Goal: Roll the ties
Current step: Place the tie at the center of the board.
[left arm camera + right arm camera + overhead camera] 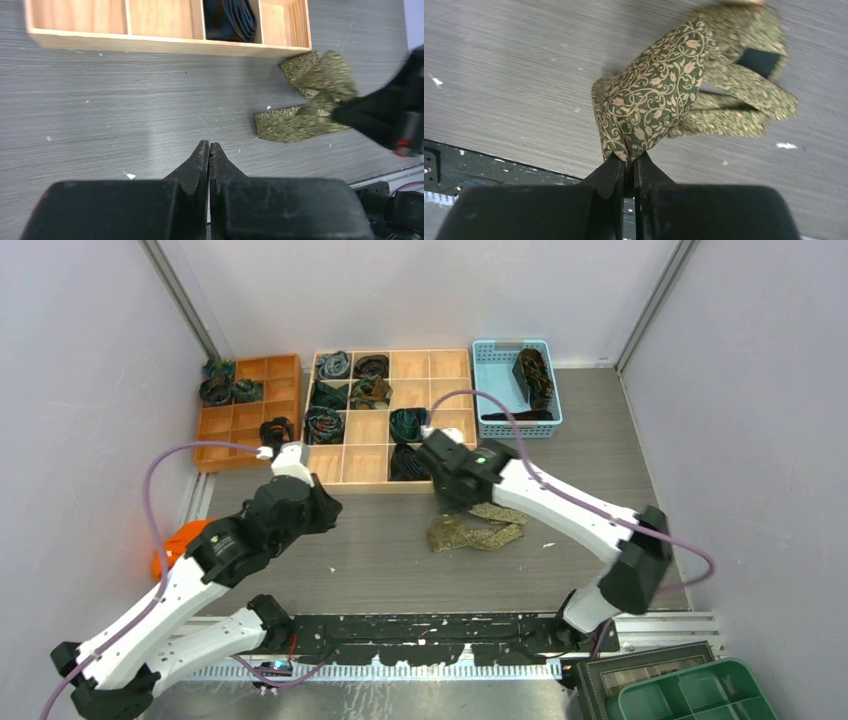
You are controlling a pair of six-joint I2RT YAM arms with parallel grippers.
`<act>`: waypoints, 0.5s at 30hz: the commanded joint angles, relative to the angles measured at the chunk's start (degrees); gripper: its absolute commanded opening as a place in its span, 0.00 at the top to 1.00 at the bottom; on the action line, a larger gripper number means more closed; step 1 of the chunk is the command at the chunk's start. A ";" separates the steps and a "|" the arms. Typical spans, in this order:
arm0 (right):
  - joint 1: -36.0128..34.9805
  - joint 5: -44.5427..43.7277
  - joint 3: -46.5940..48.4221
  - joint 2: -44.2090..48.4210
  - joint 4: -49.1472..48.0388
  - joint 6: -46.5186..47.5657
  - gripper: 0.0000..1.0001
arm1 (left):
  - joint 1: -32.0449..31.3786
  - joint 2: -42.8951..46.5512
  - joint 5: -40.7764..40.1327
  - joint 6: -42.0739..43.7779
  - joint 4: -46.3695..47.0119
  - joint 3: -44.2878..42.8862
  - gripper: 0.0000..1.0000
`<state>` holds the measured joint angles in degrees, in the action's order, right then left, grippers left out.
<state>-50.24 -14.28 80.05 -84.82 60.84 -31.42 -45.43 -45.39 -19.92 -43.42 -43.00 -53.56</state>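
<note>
An olive-gold tie (478, 527) with a vine pattern lies loosely folded on the grey table, just in front of the wooden grid box (452, 364). My right gripper (628, 159) is shut on one end of this tie (655, 95) and holds that end off the table; the remainder trails behind in folds. From the left wrist the same tie (309, 111) lies to the right, with the right arm's black body over its edge. My left gripper (209, 146) hovers over bare table left of the tie, shut and empty. Several rolled ties (324, 423) fill compartments of the wooden box.
An orange divided tray (250, 421) at the back left holds a few rolled ties. A light blue basket (489, 387) at the back right contains a dark tie. A green bin (700, 691) is at the near right corner. Grey walls enclose the table.
</note>
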 commanded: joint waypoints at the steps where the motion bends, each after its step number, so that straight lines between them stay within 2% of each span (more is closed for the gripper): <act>1: -5.75 1.13 9.02 -8.35 -7.64 2.28 0.99 | -0.19 6.23 -8.09 -1.77 -4.75 -2.20 1.00; 9: -13.27 10.84 21.46 -26.81 -11.46 3.73 0.98 | -0.19 15.25 -19.31 -5.58 -10.42 -2.78 1.00; 10: -13.38 12.75 22.63 -28.59 -11.52 3.85 0.93 | -0.19 15.85 -20.02 -5.70 -10.73 -2.74 1.00; 13: -13.41 13.49 23.71 -31.37 -12.25 3.93 0.62 | -0.23 16.48 -21.05 -5.71 -11.41 -2.71 1.00; 15: -13.41 13.08 22.78 -30.79 -13.41 4.29 0.48 | -0.19 16.40 -21.20 -5.78 -11.72 -2.74 1.00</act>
<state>-64.20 -3.14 100.95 -116.97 49.69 -28.14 -45.43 -29.02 -36.93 -47.88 -53.76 -54.52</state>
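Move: From the right hand, which already pinches one end of the tie, the drop spot for that end is bare board about 18 cm left, 4 cm back and 14 cm below. The tie's trailing folds lie some 7 cm to the hand's right and 2 cm back; the dark rolled tie in the large tray is roughly 11 cm ahead, 8 cm left. From the left hand, the drop spot is about 4 cm right, 6 cm back and 20 cm below. Sweep the right gripper about 19 cm left across the board in front of the large tray, pulling the pinched tie end along, sinking some 8 cm, more steeply towards the end, and turning about 20 degrees counter-clockwise; open the fingers only at the finish to let the end go. Meanwhile, draw the empty, shut left gripper about 9 cm left and a little up, out of the way. ##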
